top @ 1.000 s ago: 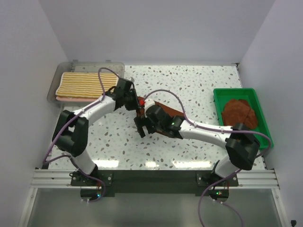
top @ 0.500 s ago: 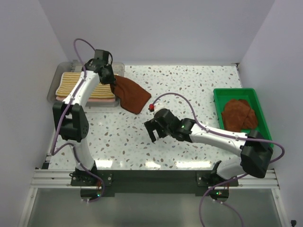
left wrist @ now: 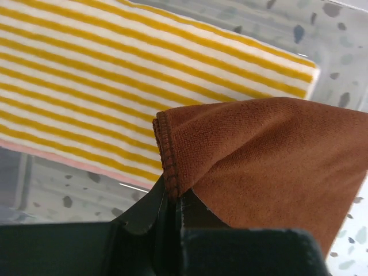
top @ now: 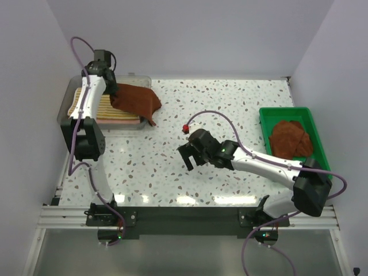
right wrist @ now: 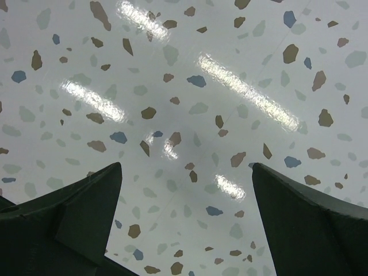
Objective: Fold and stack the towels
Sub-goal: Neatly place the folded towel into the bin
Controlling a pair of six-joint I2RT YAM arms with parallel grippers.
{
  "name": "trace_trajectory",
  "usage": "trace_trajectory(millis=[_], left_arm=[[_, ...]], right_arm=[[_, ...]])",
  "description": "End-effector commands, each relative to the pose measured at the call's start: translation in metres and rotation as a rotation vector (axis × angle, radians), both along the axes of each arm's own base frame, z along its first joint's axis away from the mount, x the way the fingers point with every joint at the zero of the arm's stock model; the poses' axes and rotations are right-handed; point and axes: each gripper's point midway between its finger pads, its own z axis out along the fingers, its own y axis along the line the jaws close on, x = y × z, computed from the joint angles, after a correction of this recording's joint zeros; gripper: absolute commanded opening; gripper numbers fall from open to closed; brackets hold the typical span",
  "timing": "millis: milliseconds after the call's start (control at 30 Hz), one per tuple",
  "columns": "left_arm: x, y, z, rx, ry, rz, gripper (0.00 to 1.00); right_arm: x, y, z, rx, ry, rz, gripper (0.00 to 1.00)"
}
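My left gripper (top: 110, 92) (left wrist: 172, 198) is shut on the hemmed corner of a rust-brown towel (top: 137, 99) (left wrist: 270, 155). The cloth hangs over the right part of the clear grey bin (top: 138, 77), draping past its right rim. In the bin lies a folded yellow-and-white striped towel (top: 100, 110) (left wrist: 115, 75) on top of a salmon-pink towel (top: 118, 121) (left wrist: 69, 161), of which only an edge shows. My right gripper (top: 187, 160) (right wrist: 185, 167) is open above the bare speckled table, holding nothing. A second rust-brown towel (top: 290, 138) lies crumpled in the green tray (top: 265, 129).
The bin sits at the back left corner, the green tray at the right edge. White walls close in the table on the left, back and right. A small red part (top: 185, 127) on the right arm's cable sits near the table's middle.
The left arm has swung the rust-brown towel from the table's middle up to the bin at the back left. The right gripper still stands wide open.
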Motion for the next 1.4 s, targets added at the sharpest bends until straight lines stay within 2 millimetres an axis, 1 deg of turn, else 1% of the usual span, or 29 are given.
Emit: trace_trajectory(millis=[0, 33, 167, 300, 333, 367, 467, 500, 533, 600, 633, 700, 733, 800, 833, 867, 900, 933, 1000, 1033, 1067, 1100, 1167, 1200, 1233, 1267, 1300, 1333, 1367], left_arm=[[0.009, 0.045, 0.030, 0.098, -0.068, 0.034, 0.00], [0.011, 0.047, 0.031, 0.097, -0.075, 0.025, 0.00], [0.019, 0.075, 0.036, 0.150, -0.113, 0.031, 0.00], [0.022, 0.099, 0.033, 0.220, -0.116, 0.036, 0.00], [0.021, 0.102, 0.027, 0.232, -0.108, 0.034, 0.02], [0.027, 0.108, 0.028, 0.242, -0.140, 0.046, 0.05], [0.023, 0.121, 0.011, 0.300, -0.095, 0.058, 0.11], [0.022, 0.124, 0.000, 0.300, -0.067, 0.071, 0.14], [0.018, 0.129, -0.004, 0.317, -0.047, 0.098, 0.18], [0.013, 0.135, -0.015, 0.334, -0.013, 0.127, 0.23], [0.009, 0.143, -0.016, 0.357, 0.001, 0.155, 0.23], [0.006, 0.149, -0.013, 0.347, -0.011, 0.216, 0.23], [0.003, 0.156, -0.011, 0.353, -0.010, 0.241, 0.24], [0.000, 0.165, -0.007, 0.358, -0.013, 0.282, 0.28], [0.001, 0.170, 0.002, 0.370, -0.026, 0.305, 0.41], [-0.002, 0.175, 0.004, 0.372, -0.019, 0.323, 0.50], [-0.002, 0.176, 0.006, 0.373, -0.022, 0.333, 0.58], [-0.003, 0.178, 0.014, 0.383, -0.033, 0.346, 0.71], [-0.005, 0.179, 0.022, 0.388, -0.050, 0.375, 0.82], [-0.009, 0.182, 0.025, 0.396, -0.052, 0.393, 0.93], [-0.011, 0.181, 0.026, 0.392, -0.049, 0.397, 0.97], [-0.012, 0.179, 0.032, 0.381, -0.066, 0.404, 1.00], [-0.011, 0.171, 0.031, 0.334, -0.074, 0.380, 1.00], [-0.012, 0.166, 0.039, 0.306, -0.103, 0.375, 1.00], [-0.012, 0.157, 0.032, 0.254, -0.101, 0.345, 1.00], [-0.012, 0.149, 0.032, 0.217, -0.116, 0.332, 1.00], [-0.017, 0.141, 0.032, 0.175, -0.128, 0.326, 1.00], [-0.016, 0.127, 0.031, 0.111, -0.144, 0.289, 1.00], [-0.015, 0.118, 0.033, 0.074, -0.169, 0.270, 1.00]], right_arm=[[0.011, 0.006, 0.013, 0.007, -0.030, 0.006, 0.99], [0.012, 0.008, 0.014, 0.010, -0.031, 0.006, 0.99], [0.014, 0.013, 0.012, 0.002, -0.021, 0.019, 0.99], [0.017, 0.015, 0.013, -0.006, -0.020, 0.027, 0.99], [0.016, 0.016, 0.012, -0.009, -0.014, 0.029, 0.99], [0.015, 0.017, 0.011, -0.011, -0.010, 0.035, 0.99], [0.016, 0.018, 0.009, -0.021, -0.002, 0.039, 0.99], [0.016, 0.017, 0.008, -0.026, -0.001, 0.036, 0.99], [0.016, 0.017, 0.009, -0.027, -0.002, 0.036, 0.99], [0.018, 0.017, 0.009, -0.027, -0.006, 0.032, 0.99], [0.018, 0.016, 0.008, -0.032, -0.005, 0.027, 0.99], [0.019, 0.015, 0.010, -0.034, -0.014, 0.019, 0.99], [0.019, 0.013, 0.010, -0.035, -0.016, 0.014, 0.99], [0.021, 0.011, 0.012, -0.038, -0.023, 0.002, 0.99], [0.021, 0.009, 0.011, -0.043, -0.023, -0.001, 0.99], [0.022, 0.008, 0.012, -0.046, -0.027, -0.009, 0.99], [0.024, 0.005, 0.014, -0.049, -0.035, -0.024, 0.99], [0.028, -0.001, 0.015, -0.062, -0.046, -0.045, 0.99], [0.033, -0.008, 0.019, -0.067, -0.059, -0.079, 0.99], [0.036, -0.013, 0.022, -0.073, -0.067, -0.098, 0.99], [0.041, -0.021, 0.024, -0.078, -0.071, -0.125, 0.99], [0.044, -0.025, 0.026, -0.081, -0.077, -0.145, 0.99], [0.055, -0.043, 0.033, -0.103, -0.100, -0.207, 0.99], [0.058, -0.049, 0.036, -0.105, -0.105, -0.235, 0.99], [0.065, -0.062, 0.040, -0.113, -0.105, -0.280, 0.99], [0.070, -0.073, 0.046, -0.118, -0.121, -0.322, 0.99], [0.074, -0.081, 0.050, -0.116, -0.127, -0.358, 0.99], [0.081, -0.099, 0.056, -0.125, -0.130, -0.418, 0.99], [0.085, -0.111, 0.062, -0.128, -0.143, -0.460, 0.99]])
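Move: My left hand already holds the brown towel by its left edge; the towel trails right, its middle some 11 cm to the right and 3 cm lower. The striped towel it is going onto lies below, middle about 4 cm left, 1 cm ahead and 11 cm down. The grey bin's left wall is some 26 cm left and 1 cm ahead; its right wall 18 cm right, level with me. From my empty right hand, the striped towel is about 43 cm left, 29 cm ahead. I draw the brown towel left over the striped one with my left hand, about 14 cm, rising slightly at first, then sinking some 5 cm as the fingers start to open. They spread wide to let go; the wrist rolls left side up and turns counter-clockwise, about 20 degrees each, and the hand lifts a little, easing back right. Late on, my open right hand swings right and forward. ##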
